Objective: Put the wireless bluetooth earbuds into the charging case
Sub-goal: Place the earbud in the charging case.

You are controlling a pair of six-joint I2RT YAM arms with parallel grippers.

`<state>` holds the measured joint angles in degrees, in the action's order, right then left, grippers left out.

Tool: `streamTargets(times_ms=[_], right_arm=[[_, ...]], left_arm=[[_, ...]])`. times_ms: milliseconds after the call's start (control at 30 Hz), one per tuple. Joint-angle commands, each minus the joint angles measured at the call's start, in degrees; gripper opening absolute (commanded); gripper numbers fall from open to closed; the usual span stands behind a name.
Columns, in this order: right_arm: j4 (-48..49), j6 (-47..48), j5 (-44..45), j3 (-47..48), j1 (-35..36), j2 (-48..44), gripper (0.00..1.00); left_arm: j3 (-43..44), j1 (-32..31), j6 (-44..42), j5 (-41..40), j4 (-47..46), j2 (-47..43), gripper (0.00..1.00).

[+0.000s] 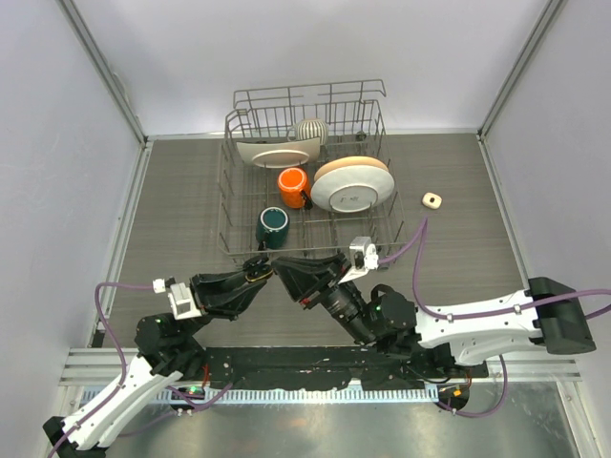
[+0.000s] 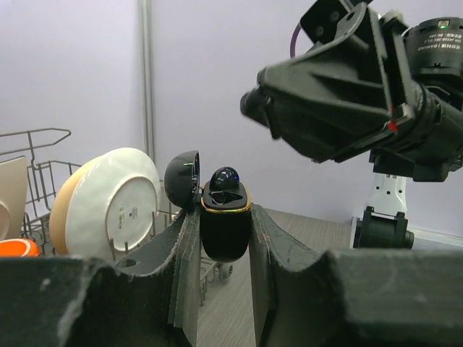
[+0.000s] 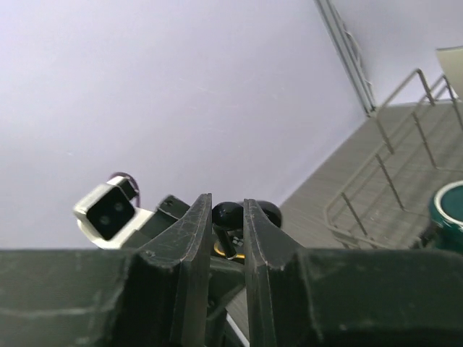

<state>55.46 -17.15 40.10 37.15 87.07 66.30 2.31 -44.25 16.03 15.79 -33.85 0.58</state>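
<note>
My left gripper (image 2: pixel 224 211) is shut on the black charging case (image 2: pixel 226 235), which has a gold rim and stands upright with its lid (image 2: pixel 181 177) swung open to the left. A black earbud (image 2: pixel 224 178) sits in the case's top. My right gripper (image 3: pixel 226 201) is shut on another black earbud (image 3: pixel 226 215), stem pointing down, just above the case's gold rim (image 3: pixel 217 251). In the top view the two grippers meet tip to tip (image 1: pixel 274 271) in front of the dish rack. The right gripper's body (image 2: pixel 325 101) hangs above and to the right of the case.
A wire dish rack (image 1: pixel 229 239) stands behind the grippers with plates (image 1: pixel 351 183), an orange mug (image 1: pixel 293 185) and a green mug (image 1: pixel 273 227). A small cream-white item (image 1: pixel 431 199) lies on the table to the right of the rack.
</note>
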Motion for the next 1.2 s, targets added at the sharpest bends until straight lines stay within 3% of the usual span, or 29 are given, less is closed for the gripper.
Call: streamTargets(times_ms=[0,567,1167], right_arm=[[9.7,4.4,-2.6,5.1,1.0,3.3,0.01],[7.6,8.0,-2.2,10.0,1.3,12.3,0.01],[6.9,11.6,0.2,9.9,1.2,15.7,0.01]], left_arm=[[-7.7,-0.1,-1.0,-1.4,-3.1,-0.8,0.00],[-7.6,-0.1,-0.3,0.0,-4.4,-1.5,0.00],[-7.7,-0.1,0.8,0.9,-6.5,-2.2,0.00]])
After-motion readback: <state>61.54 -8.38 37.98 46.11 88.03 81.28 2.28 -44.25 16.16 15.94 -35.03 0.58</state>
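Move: I hold the black charging case open in my left hand, its middle about 1 cm past my finger pads. From my right hand, which already pinches a black earbud, the case is about 6 cm to the left, level fore and aft, and some 3 cm lower. The raised lid stands about 3 cm forward of the case body. The green mug in the dish rack is roughly 18 cm ahead, 3 cm left and 27 cm below my right hand. My right hand carries the earbud about 6 cm left to the case, first lifting some 2 cm as it eases slightly back, then sinking about 3 cm so the stem points down into the open mouth beside the lid. It rolls by roughly 10 degrees, slows to a stop and keeps its pinch. My left hand holds the case nearly still, with just a tiny upward shift late on. ##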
